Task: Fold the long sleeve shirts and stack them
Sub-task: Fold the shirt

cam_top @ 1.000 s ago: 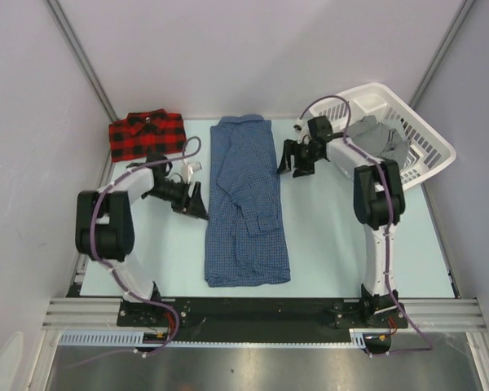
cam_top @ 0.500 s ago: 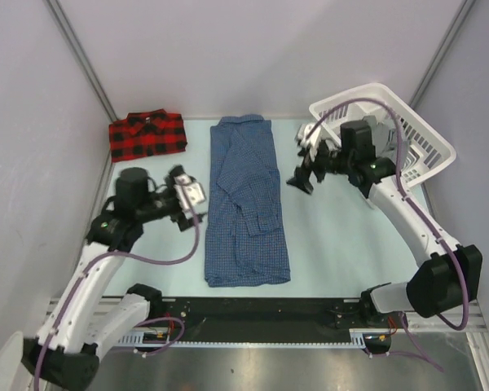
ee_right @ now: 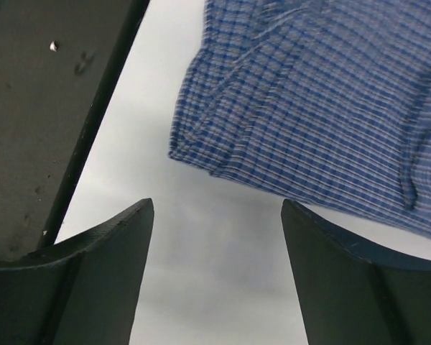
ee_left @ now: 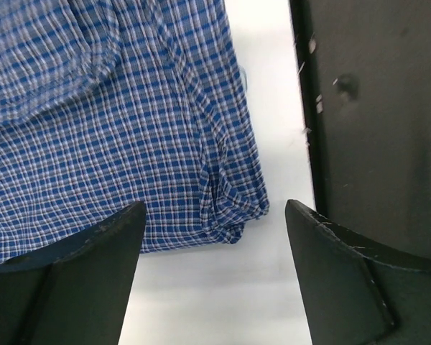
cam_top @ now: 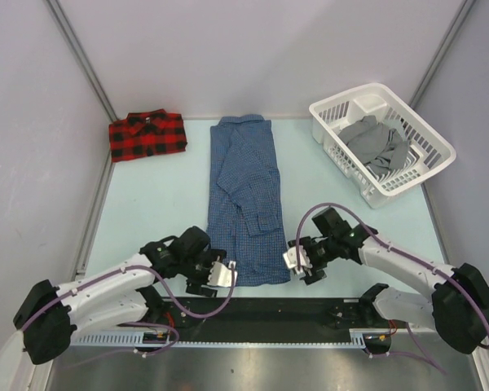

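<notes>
The dark blue check long sleeve shirt (cam_top: pixel 246 195) lies lengthwise on the table, folded into a narrow strip with its collar at the far end. A red-and-black plaid shirt (cam_top: pixel 147 135) sits folded at the far left corner. My left gripper (cam_top: pixel 222 274) is low at the blue shirt's near left hem corner, open and holding nothing. In the left wrist view that gripper (ee_left: pixel 215 208) frames the hem corner (ee_left: pixel 233 215). My right gripper (cam_top: pixel 297 261) is open beside the near right hem corner. In the right wrist view it (ee_right: pixel 218 203) is over bare table just short of the hem (ee_right: pixel 201 154).
A white plastic basket (cam_top: pixel 428 130) at the far right holds a grey garment (cam_top: pixel 377 145). The black mounting rail (cam_top: pixel 253 314) runs along the table's near edge, close behind both grippers (ee_left: pixel 373 108) (ee_right: pixel 50 108). Grey walls close in both sides.
Both arms have swung from the far half of the table down to the near edge, ending at the blue shirt's two hem corners. The shirts have not moved.
</notes>
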You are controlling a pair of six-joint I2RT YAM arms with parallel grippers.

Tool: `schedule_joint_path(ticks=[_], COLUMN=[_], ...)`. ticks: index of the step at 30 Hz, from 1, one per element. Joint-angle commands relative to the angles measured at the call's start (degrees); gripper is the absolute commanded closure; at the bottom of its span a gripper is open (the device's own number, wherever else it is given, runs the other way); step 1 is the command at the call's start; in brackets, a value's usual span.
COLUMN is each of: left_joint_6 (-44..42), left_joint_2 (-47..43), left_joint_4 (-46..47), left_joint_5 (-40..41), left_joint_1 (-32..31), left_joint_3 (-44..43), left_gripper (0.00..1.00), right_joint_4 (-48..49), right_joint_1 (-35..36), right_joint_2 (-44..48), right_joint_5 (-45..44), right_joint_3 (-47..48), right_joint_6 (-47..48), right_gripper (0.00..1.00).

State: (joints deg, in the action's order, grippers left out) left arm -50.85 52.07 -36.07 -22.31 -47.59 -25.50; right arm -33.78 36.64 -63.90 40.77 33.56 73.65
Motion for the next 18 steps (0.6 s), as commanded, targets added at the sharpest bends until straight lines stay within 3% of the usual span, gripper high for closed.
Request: schedule_joint_path(ticks=[1, 8, 13, 17, 18], left_joint_6=[-4.87, -5.31, -5.93, -5.93, -5.84], left_joint_2=[0.31, 1.71, 4.35, 5.76, 6.11], left_joint_4=[3.91, 6.81, 6.8, 6.81, 6.81], left_joint_5=[3.32, 3.41, 2.97, 3.06, 3.14], left_joint_1=[-0.66, -1.45, -1.97, -2.5, -2.68], left_joint_3=[2.46, 3.79, 2.56, 2.21, 2.12], left_gripper=[0.16, 0.17, 0.25, 0.37, 0.44], right_joint_4=[11.7, 18.57, 19.97, 22.26, 22.79], right_joint_1=[2.64, 7.47, 10.2, 12.22, 12.66], right_joint_2=[-0.87, -1.93, -2.37, -3.86, -4.82], right_joint_5=[-2.79, -6.49, -8.43, -10.27, -11.06], right_joint_3=[-5.08, -6.66, -7.11, -8.25, -8.16], right_joint_6=[5.81, 3.52, 2.82, 1.86, 1.24], right_gripper=[0.26, 0.3, 0.34, 0.48, 0.58])
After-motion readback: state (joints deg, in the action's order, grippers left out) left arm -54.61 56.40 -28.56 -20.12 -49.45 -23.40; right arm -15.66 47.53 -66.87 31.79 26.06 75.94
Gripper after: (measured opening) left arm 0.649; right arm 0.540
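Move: The shirt's near-left corner lies almost under the left hand, about 1 cm back and 2 cm below its fingertips. Its near-right corner is some 3 cm left of the right hand, 2 cm back and 5 cm lower. The folded-in sleeve cuff lies about 11 cm ahead and 13 cm right of the left hand, or 9 cm ahead and 9 cm left of the right; the table's near edge runs about 5 cm behind the left hand. The shirt's two near corners come between the half-open fingers: the right hand sinks about 3 cm, then slides some 3 cm left to its corner, its wrist turning roughly 15 degrees so the tips swing forward. The left hand settles just over 1 cm, then eases slightly forward and right. Both grippers narrow without shutting, tips seemingly down on the table around the cloth. ##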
